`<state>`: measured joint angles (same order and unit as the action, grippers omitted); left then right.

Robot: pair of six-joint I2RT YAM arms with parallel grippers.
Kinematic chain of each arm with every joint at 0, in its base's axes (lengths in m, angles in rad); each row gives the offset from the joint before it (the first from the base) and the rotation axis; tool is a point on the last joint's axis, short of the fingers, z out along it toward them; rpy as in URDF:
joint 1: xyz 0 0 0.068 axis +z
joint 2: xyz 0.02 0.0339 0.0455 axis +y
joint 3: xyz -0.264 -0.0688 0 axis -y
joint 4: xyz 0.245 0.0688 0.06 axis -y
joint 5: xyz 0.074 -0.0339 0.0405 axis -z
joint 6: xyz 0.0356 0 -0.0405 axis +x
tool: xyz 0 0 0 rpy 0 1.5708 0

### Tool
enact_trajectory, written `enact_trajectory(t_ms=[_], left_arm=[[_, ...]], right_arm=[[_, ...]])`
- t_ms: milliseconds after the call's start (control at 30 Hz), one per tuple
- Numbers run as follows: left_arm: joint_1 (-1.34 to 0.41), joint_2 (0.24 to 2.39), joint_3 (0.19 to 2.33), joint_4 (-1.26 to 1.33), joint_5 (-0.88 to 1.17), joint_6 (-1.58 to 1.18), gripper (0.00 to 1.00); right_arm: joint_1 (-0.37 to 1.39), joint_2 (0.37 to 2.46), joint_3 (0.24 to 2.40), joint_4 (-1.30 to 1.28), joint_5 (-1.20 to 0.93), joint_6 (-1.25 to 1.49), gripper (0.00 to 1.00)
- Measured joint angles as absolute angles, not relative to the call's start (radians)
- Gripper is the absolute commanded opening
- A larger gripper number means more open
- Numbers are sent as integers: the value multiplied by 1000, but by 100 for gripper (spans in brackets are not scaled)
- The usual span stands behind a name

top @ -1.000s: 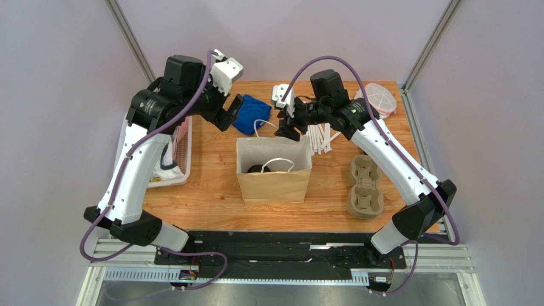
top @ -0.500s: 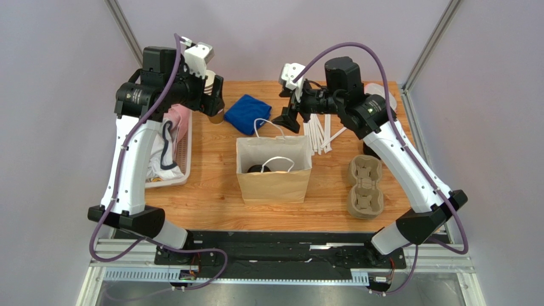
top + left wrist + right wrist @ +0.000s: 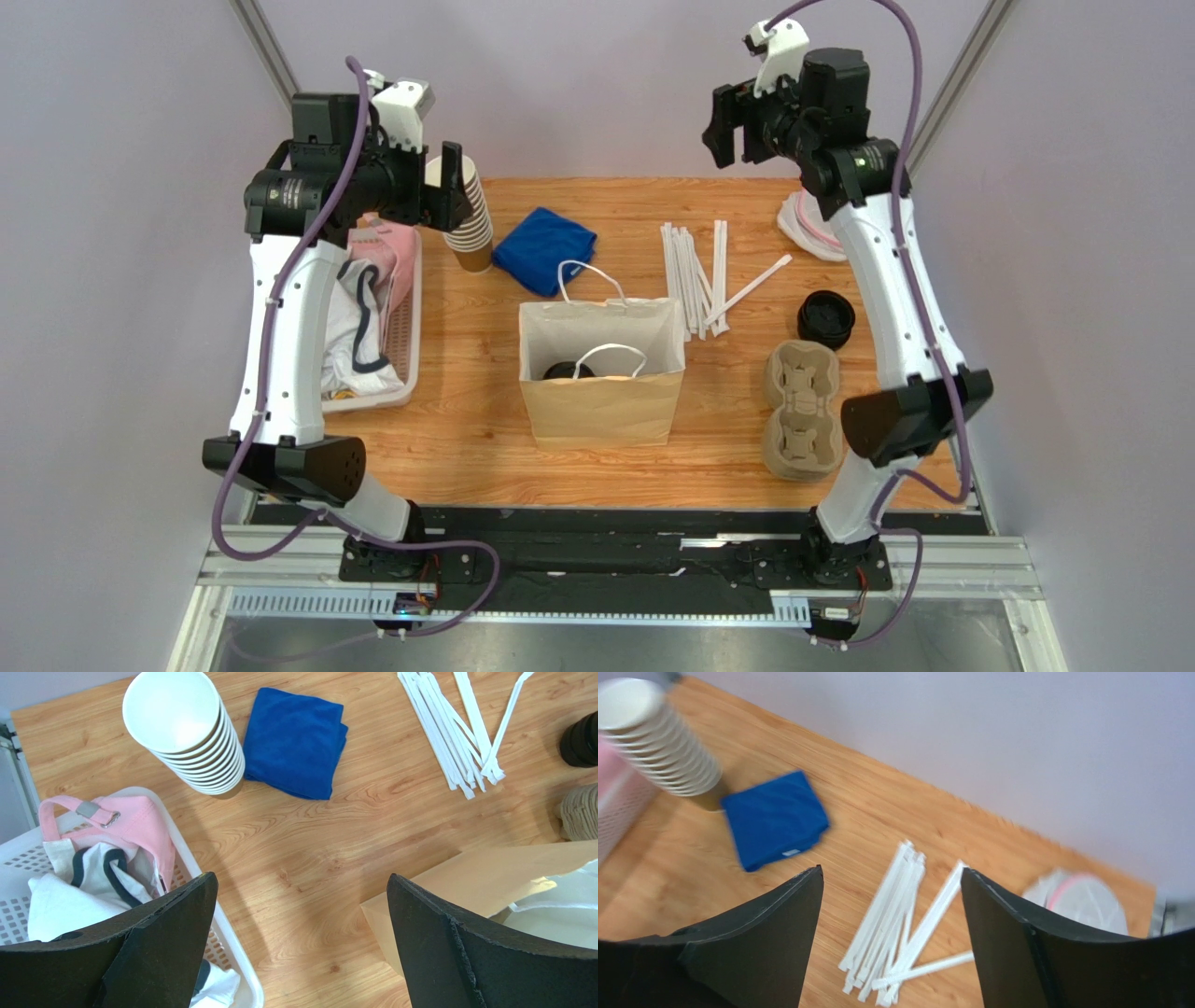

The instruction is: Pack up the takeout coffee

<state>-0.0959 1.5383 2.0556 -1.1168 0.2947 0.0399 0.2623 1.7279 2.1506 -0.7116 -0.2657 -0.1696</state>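
Observation:
The takeout coffee (image 3: 561, 371) sits inside the brown paper bag (image 3: 601, 378), and only a bit of its black lid shows past the white handles. In the left wrist view a corner of the bag (image 3: 477, 882) shows, not the coffee. My left gripper (image 3: 446, 189) is raised at the back left beside the stack of cups, open, nothing between its fingers (image 3: 302, 877). High at the back right, far from the bag, my right gripper (image 3: 720, 133) is also open and empty (image 3: 891, 870).
A stack of lidless cups (image 3: 470, 224) and a blue cloth (image 3: 543, 249) lie behind the bag. Wrapped white straws (image 3: 701, 280), loose black lids (image 3: 826, 319) and a pulp cup carrier (image 3: 802, 413) are to its right. A white basket (image 3: 400, 336) of clothes stands left.
Both arms have moved away from the bag: the left one swung back-left to the cup stack, the right one rose to the back right. The right jaws opened wider.

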Motion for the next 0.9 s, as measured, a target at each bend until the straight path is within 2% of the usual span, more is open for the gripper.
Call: enact_trajectory(t_ms=[33,67,200,333,500,900], left_arm=[[-91,1544,2056,-1116,295,39,99],[-86,1551,2056,-1114,295,38,99],[-70,1573,2055,-1110,294,28,99],[-62,1578,2048,-1104,289,26,99],[-59,1580,2042,-1102,278,27,99],[-58,1601,2022,-1102,248,31,99]], right_arm=[[237,1767,2157,-724,-219,-142,71],[221,1806,2164,-740,-171,-115,61],[158,2020,2214,-837,92,62,57],[115,2131,2140,-921,219,181,56],[77,2193,2117,-984,270,280,54],[67,2331,2129,-998,233,363,54]])
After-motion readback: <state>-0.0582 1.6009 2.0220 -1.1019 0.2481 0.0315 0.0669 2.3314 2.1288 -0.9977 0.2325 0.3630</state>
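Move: The lone slanted straw, lying apart from the rest, has its middle about 40 cm below the open right hand, some 13 cm to its right and 4 cm ahead. The bundle of straws lies about 6 cm ahead and 3 cm right of that hand. The black lids are some 27 cm right and 2 cm back, the mesh pouch 18 cm ahead and 27 cm right. From the left hand the slanted straw is about 13 cm ahead, 47 cm right and 36 cm below. Steeply down and to its right, the right hand swoops some 35 cm lower towards the slanted straw, reaching a little forward early on. Its wrist swings clockwise and the fingers tip from nearly level to pointing down, while their gap narrows to about half open; the drop slows over the straw, no touch yet. The empty left hand drifts about 4 cm down, forward and left, fingers wide. ##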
